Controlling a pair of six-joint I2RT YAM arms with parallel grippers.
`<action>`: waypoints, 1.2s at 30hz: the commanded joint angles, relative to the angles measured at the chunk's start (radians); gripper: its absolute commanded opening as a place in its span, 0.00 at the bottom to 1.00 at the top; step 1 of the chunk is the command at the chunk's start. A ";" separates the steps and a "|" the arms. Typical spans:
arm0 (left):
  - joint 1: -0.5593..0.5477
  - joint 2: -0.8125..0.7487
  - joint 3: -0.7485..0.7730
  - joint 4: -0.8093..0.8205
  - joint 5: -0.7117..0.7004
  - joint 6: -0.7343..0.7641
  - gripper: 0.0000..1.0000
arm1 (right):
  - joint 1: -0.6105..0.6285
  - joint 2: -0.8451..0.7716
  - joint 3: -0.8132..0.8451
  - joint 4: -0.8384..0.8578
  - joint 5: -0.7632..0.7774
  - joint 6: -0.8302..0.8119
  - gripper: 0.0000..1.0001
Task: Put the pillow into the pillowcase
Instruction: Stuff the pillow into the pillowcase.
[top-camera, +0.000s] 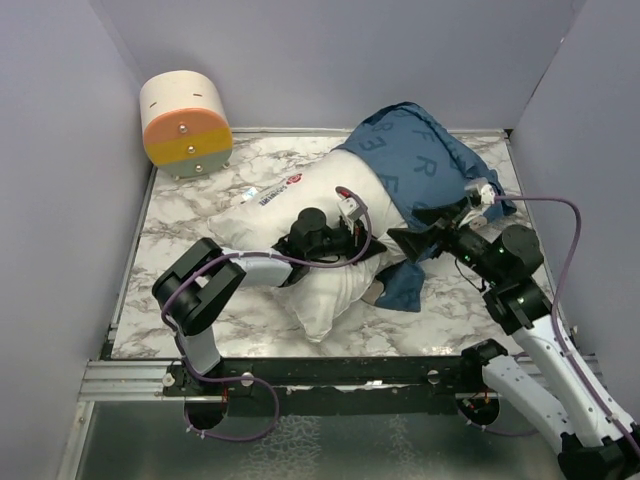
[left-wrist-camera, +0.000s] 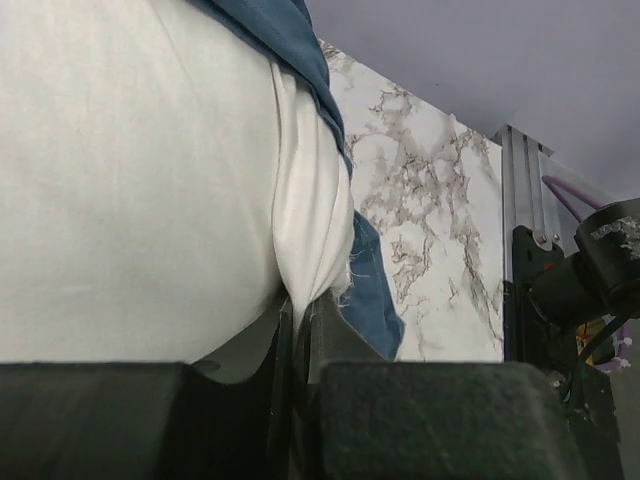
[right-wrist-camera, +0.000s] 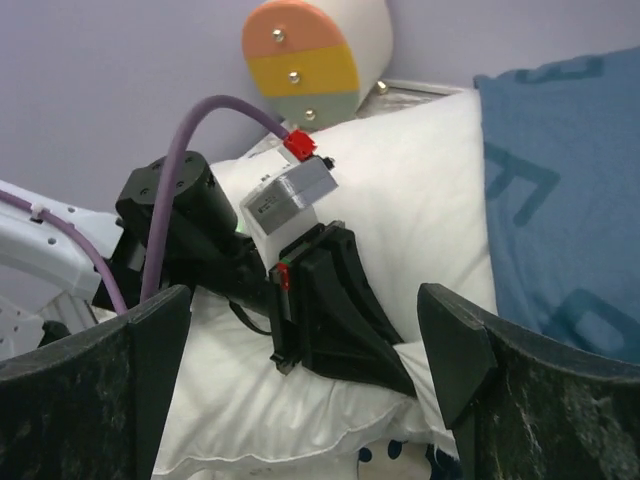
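The white pillow lies slantwise across the marble table. Its far right end is under the dark blue pillowcase, which bunches toward the back right. My left gripper is shut on a fold of the pillow's near-right edge; in the left wrist view the white pillow narrows into a fold between that gripper's jaws, with the pillowcase just beside it. My right gripper stands open right next to it, holding nothing. In the right wrist view its fingers frame the left gripper, the pillow and the pillowcase.
A cream foam roll with an orange and yellow face stands at the back left corner. Grey walls close the table on three sides. A metal rail runs along the near edge by the arm bases.
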 joint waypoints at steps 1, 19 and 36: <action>0.033 0.082 -0.031 0.027 0.020 -0.085 0.00 | -0.009 -0.086 -0.108 -0.177 0.266 0.121 0.95; 0.035 0.069 0.051 -0.077 0.056 -0.025 0.00 | -0.021 -0.151 -0.459 -0.143 0.417 0.336 0.93; 0.011 0.086 0.342 -0.313 0.130 0.112 0.00 | 0.020 0.029 -0.286 0.255 -0.318 0.180 0.01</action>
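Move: The pillowcase's near flap lies on the table some 25 cm below the open right hand, about 3 cm back and 7 cm to its right. The pillow edge clamped in the left gripper is about 5 cm left of the right hand, 2 cm ahead and 12 cm lower; the pillow's loose near corner is roughly 12 cm left and 12 cm back, on the table. From the left hand, the flap lies about 6 cm back, 8 cm right and 12 cm down. Right hand sinks about 25 cm, pinches the pillowcase's near flap, draws it up-left; left hand keeps its grip. ##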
